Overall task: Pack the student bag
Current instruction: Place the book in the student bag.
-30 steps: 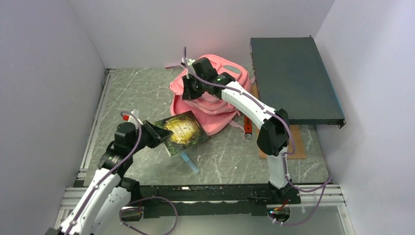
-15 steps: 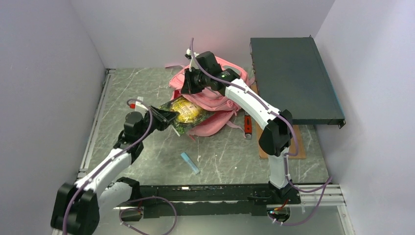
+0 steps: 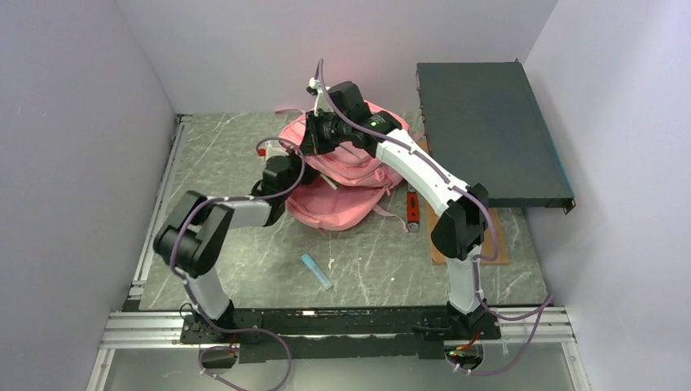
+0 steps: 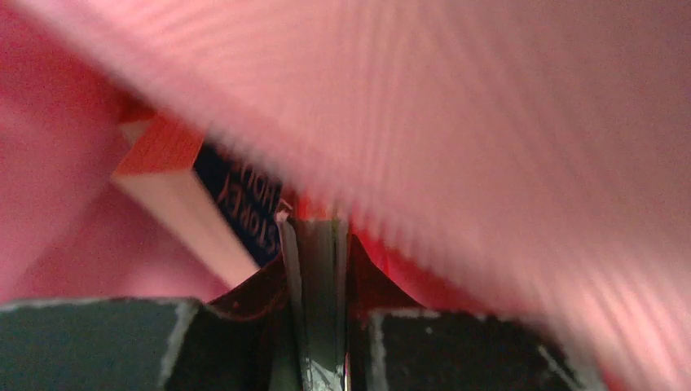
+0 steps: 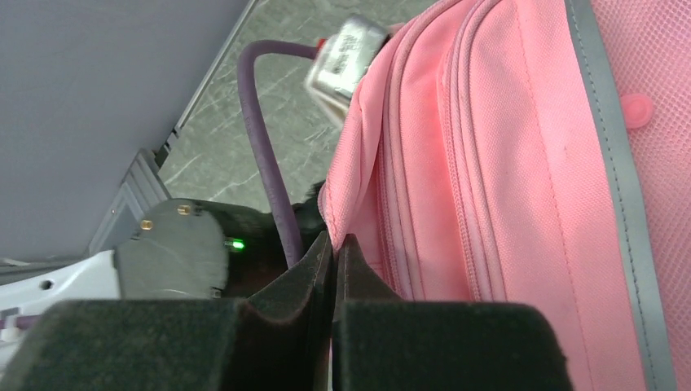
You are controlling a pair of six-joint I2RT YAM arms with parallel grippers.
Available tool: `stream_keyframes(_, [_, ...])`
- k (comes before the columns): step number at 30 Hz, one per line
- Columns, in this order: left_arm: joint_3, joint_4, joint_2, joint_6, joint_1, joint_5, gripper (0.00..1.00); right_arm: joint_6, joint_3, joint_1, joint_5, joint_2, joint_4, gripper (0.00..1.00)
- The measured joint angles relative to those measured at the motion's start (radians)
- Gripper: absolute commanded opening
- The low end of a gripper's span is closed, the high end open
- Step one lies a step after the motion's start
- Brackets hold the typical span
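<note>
The student bag [image 3: 346, 208] is a pink backpack lying at the back middle of the table, its pink cloth filling the left wrist view [image 4: 489, 122]. My right gripper [image 5: 334, 240] is shut on the cloth edge of the bag's opening [image 5: 358, 187] and holds it raised, above the bag in the top view [image 3: 316, 145]. My left gripper [image 4: 316, 224] reaches inside the opening, shut on the dark edge of a thin book [image 4: 318, 309]. Another book [image 4: 183, 204] with an orange cover and dark spine lies inside, just left of it. From above, the left fingertips are hidden in the bag.
A light blue pen-like stick [image 3: 316, 271] lies on the table in front of the bag. A red tool [image 3: 412, 210] lies right of the bag. A dark flat case [image 3: 489, 134] sits at the back right over a brown board [image 3: 499, 240]. Walls close in on both sides.
My left arm has swung forward and right, carrying the green-gold book from the open table into the bag's mouth, where only its edge still shows from above. The right gripper has raised the bag's edge slightly.
</note>
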Motion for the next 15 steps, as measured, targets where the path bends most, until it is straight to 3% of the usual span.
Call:
stream_keyframes(2, [0.074,-0.011,0.069,-0.016,-0.02,-0.045,0.02,-0.002,0.0,-0.002,-0.003,0.0,0.0,0.0])
stream_keyframes(3, [0.103,-0.027,0.092,-0.027,-0.028,-0.069,0.08,-0.004,0.0,-0.006,-0.002,0.0,0.0,0.0])
stream_keyframes(8, [0.254,-0.195,0.127,-0.076,-0.044,-0.129,0.79,-0.001,-0.038,-0.051,-0.033,-0.029,0.05,0.0])
stream_keyframes(9, [0.273,-0.233,0.127,-0.092,-0.045,-0.129,0.87,0.001,-0.05,-0.059,-0.044,-0.037,0.061,0.0])
stream_keyframes(11, [0.278,-0.274,0.126,-0.094,-0.05,-0.128,0.98,0.001,-0.088,-0.073,-0.063,-0.068,0.09,0.0])
stream_keyframes(15, [0.27,-0.372,0.101,-0.089,-0.054,-0.101,1.0,0.003,-0.155,-0.099,-0.089,-0.111,0.11,0.0])
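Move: The left hand already holds the book in the bag's mouth; the bag's middle lies about 10 cm to its right, 3 cm ahead and slightly lower. The blue book already inside is roughly 8 cm ahead of that hand, level sideways. The flap edge pinched by the right hand is some 3 cm ahead, straight in line and 9 cm above the left. From the right hand, the bag's middle is about 11 cm right, 1 cm ahead and 12 cm below. Left hand pushes the book forward-right about 5 cm, opens, easing back; right keeps its pinch, pulling flap right, up. ##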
